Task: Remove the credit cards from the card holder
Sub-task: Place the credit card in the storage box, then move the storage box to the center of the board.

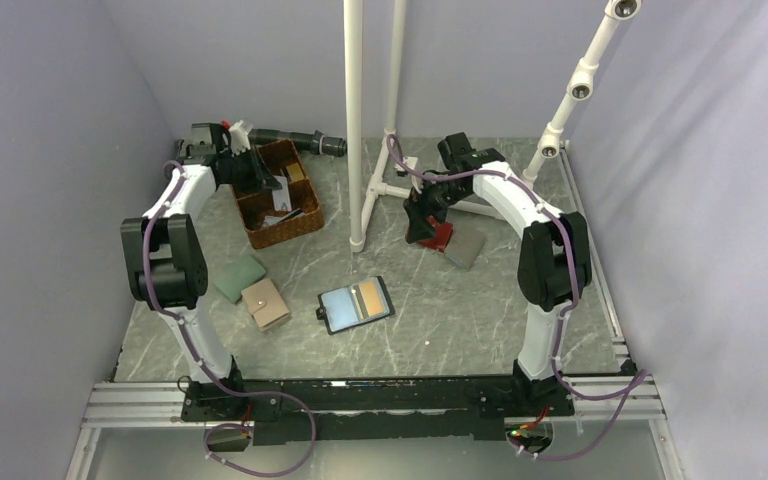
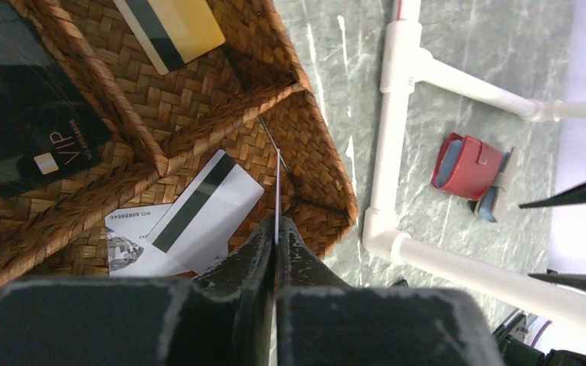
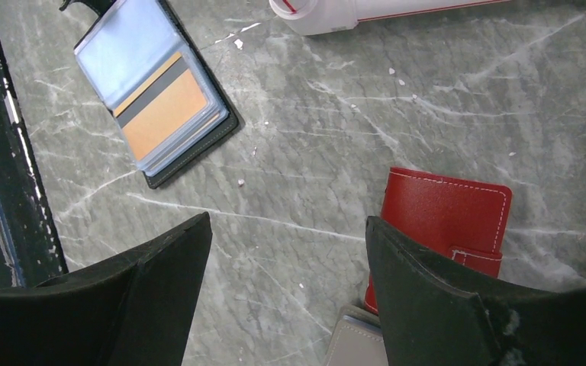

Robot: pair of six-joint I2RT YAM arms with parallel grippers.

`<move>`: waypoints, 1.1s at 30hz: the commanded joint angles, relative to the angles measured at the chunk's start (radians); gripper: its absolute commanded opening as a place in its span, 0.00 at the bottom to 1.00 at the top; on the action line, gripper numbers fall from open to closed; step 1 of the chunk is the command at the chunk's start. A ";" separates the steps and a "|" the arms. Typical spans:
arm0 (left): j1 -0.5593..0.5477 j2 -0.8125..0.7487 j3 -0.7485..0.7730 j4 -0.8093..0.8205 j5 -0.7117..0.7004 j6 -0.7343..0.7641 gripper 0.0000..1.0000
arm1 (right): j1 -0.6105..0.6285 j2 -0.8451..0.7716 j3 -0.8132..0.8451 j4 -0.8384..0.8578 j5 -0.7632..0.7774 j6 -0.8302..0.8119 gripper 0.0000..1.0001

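Observation:
The card holder (image 1: 356, 304) lies open on the table, black-edged with a light blue and a tan panel. In the right wrist view the card holder (image 3: 156, 91) still shows an orange card (image 3: 169, 114) under its clear sleeve. My left gripper (image 2: 276, 229) is shut on a thin credit card (image 2: 278, 191), seen edge-on, above the woven basket (image 2: 313, 152). A black card (image 2: 23, 114), a yellow card (image 2: 172, 27) and white cards (image 2: 198, 210) lie in the basket. My right gripper (image 3: 286, 229) hangs open and empty over the table, beside the red wallet (image 3: 446, 221).
The basket (image 1: 278, 195) stands at the back left. A green wallet (image 1: 238, 277) and a beige wallet (image 1: 265, 303) lie left of the card holder. A grey wallet (image 1: 465, 247) lies by the red one. White pipe posts (image 1: 355, 120) rise at the centre back.

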 commanded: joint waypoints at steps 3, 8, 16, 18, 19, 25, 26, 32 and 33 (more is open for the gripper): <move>-0.016 0.025 0.114 -0.099 -0.159 0.046 0.25 | -0.002 -0.100 -0.050 0.061 -0.038 0.006 0.76; -0.015 -0.041 0.164 -0.179 -0.260 0.037 0.42 | -0.002 -0.159 -0.121 0.101 -0.044 -0.001 0.76; 0.050 -0.208 -0.019 -0.146 -0.269 0.005 0.45 | 0.001 -0.226 -0.183 0.069 -0.095 -0.106 0.76; 0.090 -0.261 -0.078 -0.125 -0.268 -0.024 0.46 | 0.001 -0.217 -0.174 0.018 -0.112 -0.176 0.76; 0.109 -0.287 -0.105 -0.105 -0.269 -0.042 0.47 | 0.000 -0.212 -0.170 0.001 -0.121 -0.195 0.76; 0.202 -0.418 -0.264 0.005 -0.351 -0.183 0.82 | 0.003 -0.164 -0.143 -0.036 -0.178 -0.171 0.75; 0.213 -0.428 -0.279 0.008 -0.358 -0.218 0.87 | 0.003 -0.160 -0.135 -0.040 -0.184 -0.141 0.75; 0.243 -0.434 -0.339 0.049 -0.281 -0.376 0.87 | 0.013 -0.254 -0.213 0.002 -0.179 -0.110 0.74; 0.243 -0.426 -0.340 0.047 -0.283 -0.387 0.87 | 0.015 -0.266 -0.221 0.011 -0.173 -0.098 0.74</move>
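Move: The white card, still pinched in the left fingers, is over the box's large near compartment, whose middle is about 2 cm ahead and 11 cm below. From this hand the black card is roughly 8 cm ahead and 5 cm left, the gold card 10 cm ahead and 3 cm right. From the right hand the compartment lies some 9 cm ahead and 27 cm left, 9 cm below. The white card is let go over the large compartment: the left fingers part as the hand dips about 1 cm and eases forward. Then the hand rises and swings left and back, out over the box's left side, ending some 13 cm left and 8 cm back, turned about 35 degrees counter-clockwise, fingers wide. The empty right hand, still open, backs off 5–6 cm, rising slightly. ##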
